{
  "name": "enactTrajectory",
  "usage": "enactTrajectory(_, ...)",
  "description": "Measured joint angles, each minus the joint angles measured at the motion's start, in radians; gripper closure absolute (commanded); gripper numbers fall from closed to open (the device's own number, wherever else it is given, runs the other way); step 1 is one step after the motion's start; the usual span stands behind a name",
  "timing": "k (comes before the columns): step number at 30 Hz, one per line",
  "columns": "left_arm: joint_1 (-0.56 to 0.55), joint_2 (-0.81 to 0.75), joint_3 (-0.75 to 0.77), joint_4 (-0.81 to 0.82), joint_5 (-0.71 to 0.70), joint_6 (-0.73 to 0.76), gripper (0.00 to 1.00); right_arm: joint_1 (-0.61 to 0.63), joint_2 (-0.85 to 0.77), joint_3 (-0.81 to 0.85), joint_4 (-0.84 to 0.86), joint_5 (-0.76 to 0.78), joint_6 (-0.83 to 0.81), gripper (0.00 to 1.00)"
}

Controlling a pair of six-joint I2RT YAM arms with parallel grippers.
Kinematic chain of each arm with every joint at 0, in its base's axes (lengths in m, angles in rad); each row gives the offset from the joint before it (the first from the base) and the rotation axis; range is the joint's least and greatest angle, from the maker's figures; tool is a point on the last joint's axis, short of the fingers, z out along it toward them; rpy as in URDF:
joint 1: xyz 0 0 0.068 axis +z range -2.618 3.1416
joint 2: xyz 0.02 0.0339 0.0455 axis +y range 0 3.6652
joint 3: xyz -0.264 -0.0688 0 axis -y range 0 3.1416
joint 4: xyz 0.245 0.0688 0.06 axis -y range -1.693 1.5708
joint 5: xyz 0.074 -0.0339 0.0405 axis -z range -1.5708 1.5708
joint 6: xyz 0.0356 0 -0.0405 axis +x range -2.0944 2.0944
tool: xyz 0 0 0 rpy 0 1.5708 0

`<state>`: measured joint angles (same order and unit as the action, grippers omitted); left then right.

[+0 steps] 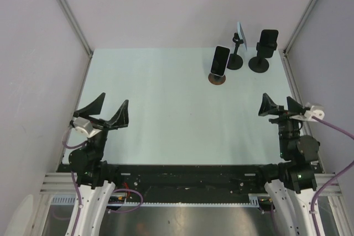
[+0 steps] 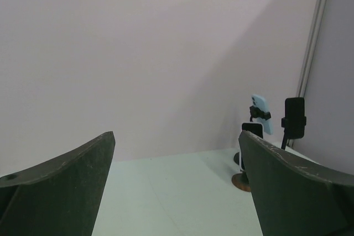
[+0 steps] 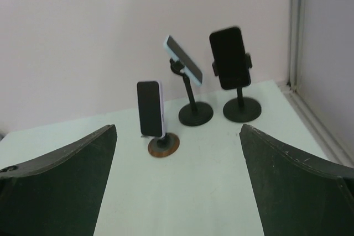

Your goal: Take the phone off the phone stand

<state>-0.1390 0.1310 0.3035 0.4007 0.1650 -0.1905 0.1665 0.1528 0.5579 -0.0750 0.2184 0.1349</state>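
Three phones stand on stands at the table's far right. A dark phone with a white edge [image 1: 221,61] [image 3: 151,108] sits upright on a stand with a round brown base [image 1: 217,79] [image 3: 164,145]. Behind it, a light blue phone [image 1: 241,35] [image 3: 183,59] tilts on a black stand [image 3: 195,113]. A black phone [image 1: 269,41] [image 3: 227,57] is clamped in a second black stand [image 1: 259,66]. My right gripper [image 1: 278,103] [image 3: 178,128] hangs open, well short of them. My left gripper [image 1: 113,103] [image 2: 177,136] is open at the near left, holding nothing.
Pale walls with metal corner posts [image 1: 69,12] close the table in on the left, back and right. The pale green table top [image 1: 166,98] stretches between the arms and the stands. Cables [image 1: 332,128] run beside the right arm.
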Motion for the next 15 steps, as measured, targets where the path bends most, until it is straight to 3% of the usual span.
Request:
enactTrajectory(8,-0.009,-0.063,0.000,-0.051,-0.033,-0.117,0.00,0.005,0.353,0.116,-0.036,-0.040,0.092,0.00)
enactTrajectory(15,-0.050,-0.061,0.043,-0.241,-0.084,-0.146,0.00,0.005,0.718,0.336,-0.057,-0.133,0.137,0.00)
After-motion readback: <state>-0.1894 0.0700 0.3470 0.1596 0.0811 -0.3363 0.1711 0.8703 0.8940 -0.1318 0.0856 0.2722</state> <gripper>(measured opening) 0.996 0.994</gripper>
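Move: The near phone, upright on its brown-based stand, is about 38 cm ahead of the right hand, some 14 cm to its left and 18 cm below. The blue phone's stand is roughly 10 cm farther out than the near phone and 10 cm to its right; the black phone's stand is also 10 cm farther out, but 21 cm to its right. From the left hand the near phone lies about 38 cm ahead, 38 cm right and 18 cm lower. The right hand swings briskly in from high over the right side of the table towards the near phone, about 12 cm forward and 5 cm to the left while sinking some 3 cm, its fingers wide open, tipping down by roughly 25 degrees from slightly raised to just below level and turning a little counter-clockwise, still short of the phone and touching nothing. Meanwhile the empty left hand stays back with open fingers, easing up a touch and then down to about 2 cm lower as its fingertips tip some 10 degrees downward. ##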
